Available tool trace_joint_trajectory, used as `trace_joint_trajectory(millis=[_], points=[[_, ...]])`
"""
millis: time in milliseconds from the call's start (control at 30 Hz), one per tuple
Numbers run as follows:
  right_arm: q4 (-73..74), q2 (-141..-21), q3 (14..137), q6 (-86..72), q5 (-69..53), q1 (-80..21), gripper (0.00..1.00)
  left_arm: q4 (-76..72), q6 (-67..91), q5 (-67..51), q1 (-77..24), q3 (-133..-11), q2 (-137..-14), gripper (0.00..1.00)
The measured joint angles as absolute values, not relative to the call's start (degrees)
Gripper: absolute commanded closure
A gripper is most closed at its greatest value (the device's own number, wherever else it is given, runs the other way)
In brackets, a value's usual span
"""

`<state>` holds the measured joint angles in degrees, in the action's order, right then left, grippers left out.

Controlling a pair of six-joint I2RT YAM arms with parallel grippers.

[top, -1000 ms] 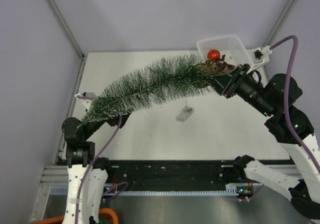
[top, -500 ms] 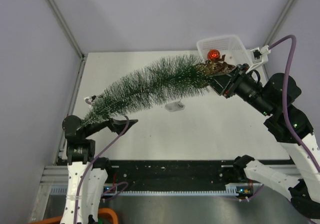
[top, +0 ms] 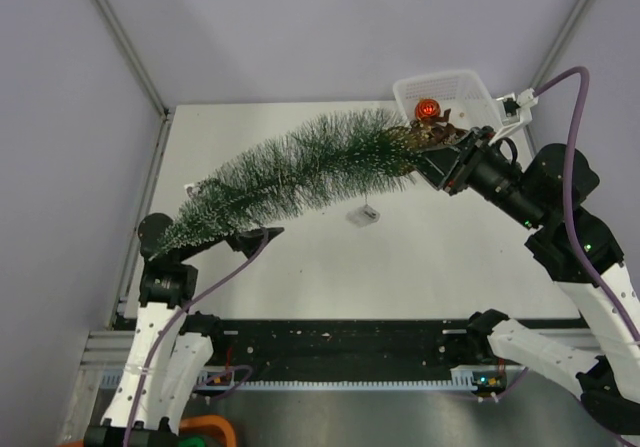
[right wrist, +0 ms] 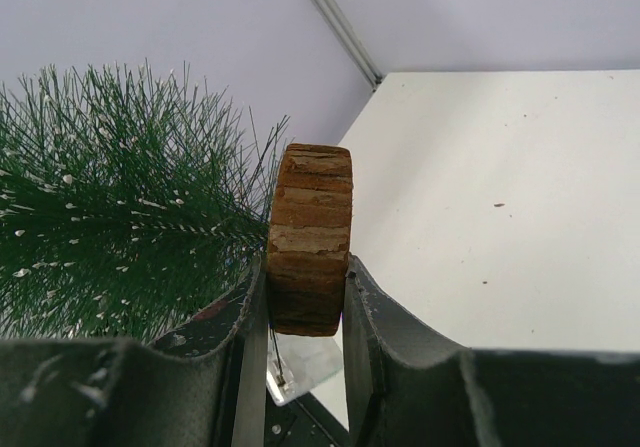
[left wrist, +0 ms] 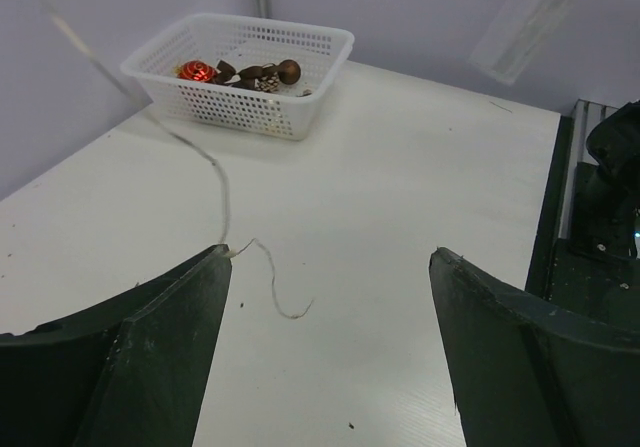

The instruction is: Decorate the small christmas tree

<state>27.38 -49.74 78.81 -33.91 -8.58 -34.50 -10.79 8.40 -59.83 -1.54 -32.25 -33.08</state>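
The small christmas tree point(top: 300, 172) hangs sideways over the table, its tip sagging to the lower left. My right gripper point(top: 432, 159) is shut on its round wooden base point(right wrist: 310, 237), which is clamped edge-on between both fingers, with the green bristles point(right wrist: 120, 207) to the left. My left gripper point(top: 255, 235) sits just under the tree's tip with its jaws wide open and nothing between them point(left wrist: 330, 257). A thin pale wire point(left wrist: 222, 192) brushes its left fingertip. A small clear box point(top: 362, 215) dangles on a wire below the tree.
A white mesh basket point(top: 465, 92) stands at the far right corner. It holds a red bauble point(top: 427, 109) and several brown ornaments point(left wrist: 262, 72). A small white piece point(top: 190, 186) shows near the tree's tip. Grey walls close in on both sides.
My left arm has moved a little, with the gripper shifting slightly right under the tree's tip. The clear box has swung under the tree. The right gripper holds still.
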Motion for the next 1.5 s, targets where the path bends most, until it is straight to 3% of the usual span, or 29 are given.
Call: trace_joint_trajectory(millis=[133,300,400,500,533,1100,1500], points=[[27.0,-49.7,78.8,-34.2,-8.7,-34.5,1.0,-11.6,7.0,-57.3,-7.2,-32.3,-35.1,0.18],[26.2,-49.6,78.8,-34.3,-8.9,-34.5,1.0,-12.1,4.7,-54.8,-10.7,-33.1,-37.4,0.37],[26.2,-49.3,78.8,-34.3,-8.9,-34.5,1.0,-11.4,2.6,-53.6,-10.8,-33.1,-37.7,0.57],[26.2,-48.8,78.8,-34.2,-8.8,-34.5,1.0,-9.7,-0.4,-52.8,-10.8,-33.1,-37.5,0.93],[26.2,-48.7,78.8,-34.2,-8.8,-34.5,1.0,-8.9,-1.1,-52.7,-10.8,-33.1,-37.4,0.99],[26.7,-47.9,78.9,-33.8,-5.1,-34.5,1.0,-2.0,-6.2,-51.1,-10.8,-33.1,-32.4,1.0],[29.1,-48.6,77.4,-32.0,13.7,-34.5,1.0,26.0,-30.2,-63.5,-11.6,-45.3,-30.1,1.0]])
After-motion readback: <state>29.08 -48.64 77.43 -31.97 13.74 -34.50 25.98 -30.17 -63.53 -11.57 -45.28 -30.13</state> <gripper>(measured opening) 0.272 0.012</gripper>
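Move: The thin light wire hangs just beyond the left hand's open fingertips, roughly 3 cm to its right, 1 cm farther out and 1 cm lower; from the right hand it lies about 21 cm left, level in reach and 17 cm below. The tree tip is some 10 cm left of the left hand, 10 cm nearer the base and 16 cm above. The dangling battery box is about 17 cm right of the left hand, 2 cm farther out, at about its height. Left hand eases right, pinches the wire, draws some 6 cm back; right hand swings the tree right, forward and clockwise. ##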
